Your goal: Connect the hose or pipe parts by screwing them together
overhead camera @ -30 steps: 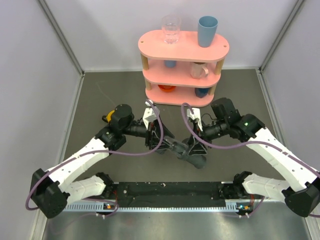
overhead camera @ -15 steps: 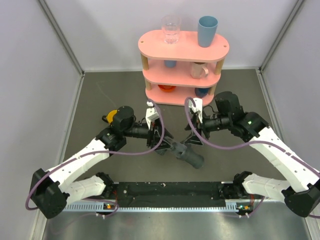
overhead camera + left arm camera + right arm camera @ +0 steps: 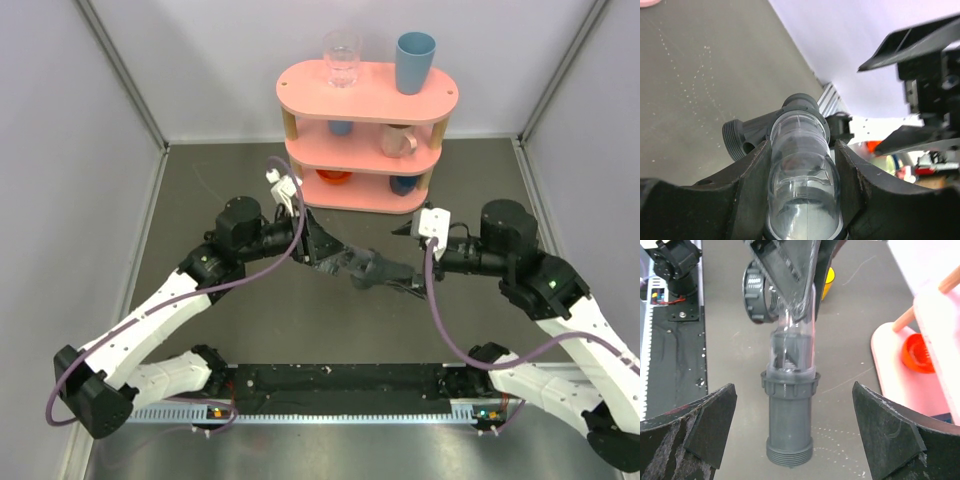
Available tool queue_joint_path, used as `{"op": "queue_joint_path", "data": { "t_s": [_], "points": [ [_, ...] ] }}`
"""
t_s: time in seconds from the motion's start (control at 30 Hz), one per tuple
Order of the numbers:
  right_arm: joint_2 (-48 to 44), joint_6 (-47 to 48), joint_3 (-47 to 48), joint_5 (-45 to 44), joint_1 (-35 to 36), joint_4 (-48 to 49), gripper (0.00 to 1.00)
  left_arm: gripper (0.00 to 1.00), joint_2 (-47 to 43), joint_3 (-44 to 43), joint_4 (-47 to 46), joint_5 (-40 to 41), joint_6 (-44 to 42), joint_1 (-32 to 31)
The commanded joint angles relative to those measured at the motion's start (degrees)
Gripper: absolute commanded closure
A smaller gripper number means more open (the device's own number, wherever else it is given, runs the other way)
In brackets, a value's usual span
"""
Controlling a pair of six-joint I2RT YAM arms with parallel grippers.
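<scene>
My left gripper (image 3: 328, 252) is shut on the translucent smoky-grey tube (image 3: 347, 262), which it holds off the table, pointing right. In the left wrist view both dark fingers press the tube (image 3: 800, 165). The tube's far end sits inside the collar of the dark grey pipe fitting (image 3: 380, 270). A threaded side port of the fitting (image 3: 742, 137) shows beside the left finger. My right gripper (image 3: 407, 260) stands open at the fitting's free threaded end. In the right wrist view the right gripper (image 3: 794, 387) has its fingertips (image 3: 720, 405) wide apart, clear of the fitting (image 3: 790, 425) and the tube (image 3: 790, 340).
A pink three-tier shelf (image 3: 300, 95) stands at the back, with a clear glass (image 3: 341, 58) and a blue cup (image 3: 414, 62) on top and cups and an orange bowl (image 3: 917, 352) on lower tiers. A small yellow cup (image 3: 828, 282) sits behind the left gripper. A black rail (image 3: 340, 380) lines the near edge.
The right gripper has opened, let go of the fitting and drawn back to the right. The left arm has swung the joined parts up and back, keeping its grip on the tube.
</scene>
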State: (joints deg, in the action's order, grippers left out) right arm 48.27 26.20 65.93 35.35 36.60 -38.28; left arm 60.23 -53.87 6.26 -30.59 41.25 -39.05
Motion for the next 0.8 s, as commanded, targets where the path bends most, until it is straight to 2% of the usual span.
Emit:
{"op": "queue_joint_path", "data": {
  "t_s": [0.0,0.27,0.57,0.63,0.77],
  "points": [
    [-3.0,2.81,-4.39,-2.57,-0.39,6.89,0.04,1.0,-3.45,-4.75,-5.03,6.85,14.1,0.11],
    [-3.45,7.37,-7.22,-6.25,0.05,13.32,0.03,1.0,-4.5,-5.37,-4.5,13.7,28.25,0.11],
    [-1.87,11.95,-6.69,-11.88,3.65,16.31,0.03,1.0,-3.89,-5.11,-5.82,14.07,35.82,0.2],
    [-1.34,13.09,-6.25,-12.85,4.35,16.22,0.03,1.0,-3.8,-4.06,-9.06,13.71,37.49,0.11],
    [-0.37,14.41,-5.82,-13.56,5.41,15.61,0.03,1.0,-3.71,-4.49,-9.34,13.71,37.93,0.2]
  ]
}}
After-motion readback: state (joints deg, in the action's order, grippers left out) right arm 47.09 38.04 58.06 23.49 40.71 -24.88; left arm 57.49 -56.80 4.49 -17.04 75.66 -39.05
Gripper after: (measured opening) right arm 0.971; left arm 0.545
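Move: The gray T-pipe, already joined to the clear pipe in the left fingers, lies about 4 cm left of, 2 cm back from and 8 cm below the open right gripper. From the left hand it is roughly 11 cm to the right, 3 cm back and 5 cm lower. From the right hand the clear pipe's middle is some 10 cm left, level fore and aft, 5 cm down; the pink shelf's middle is about 25 cm ahead, 2 cm left and 15 cm lower. Raise the left gripper about 6 cm and slightly forward, keeping hold of the clear pipe; swing its fingers up and counter-clockwise and roll its forward side down, lifting the gray T-pipe towards the right hand. Meanwhile bring the right gripper some 4 cm forward, rolling its forward side up nearly 20 degrees, its fingers staying wide open around the T-pipe's path. ##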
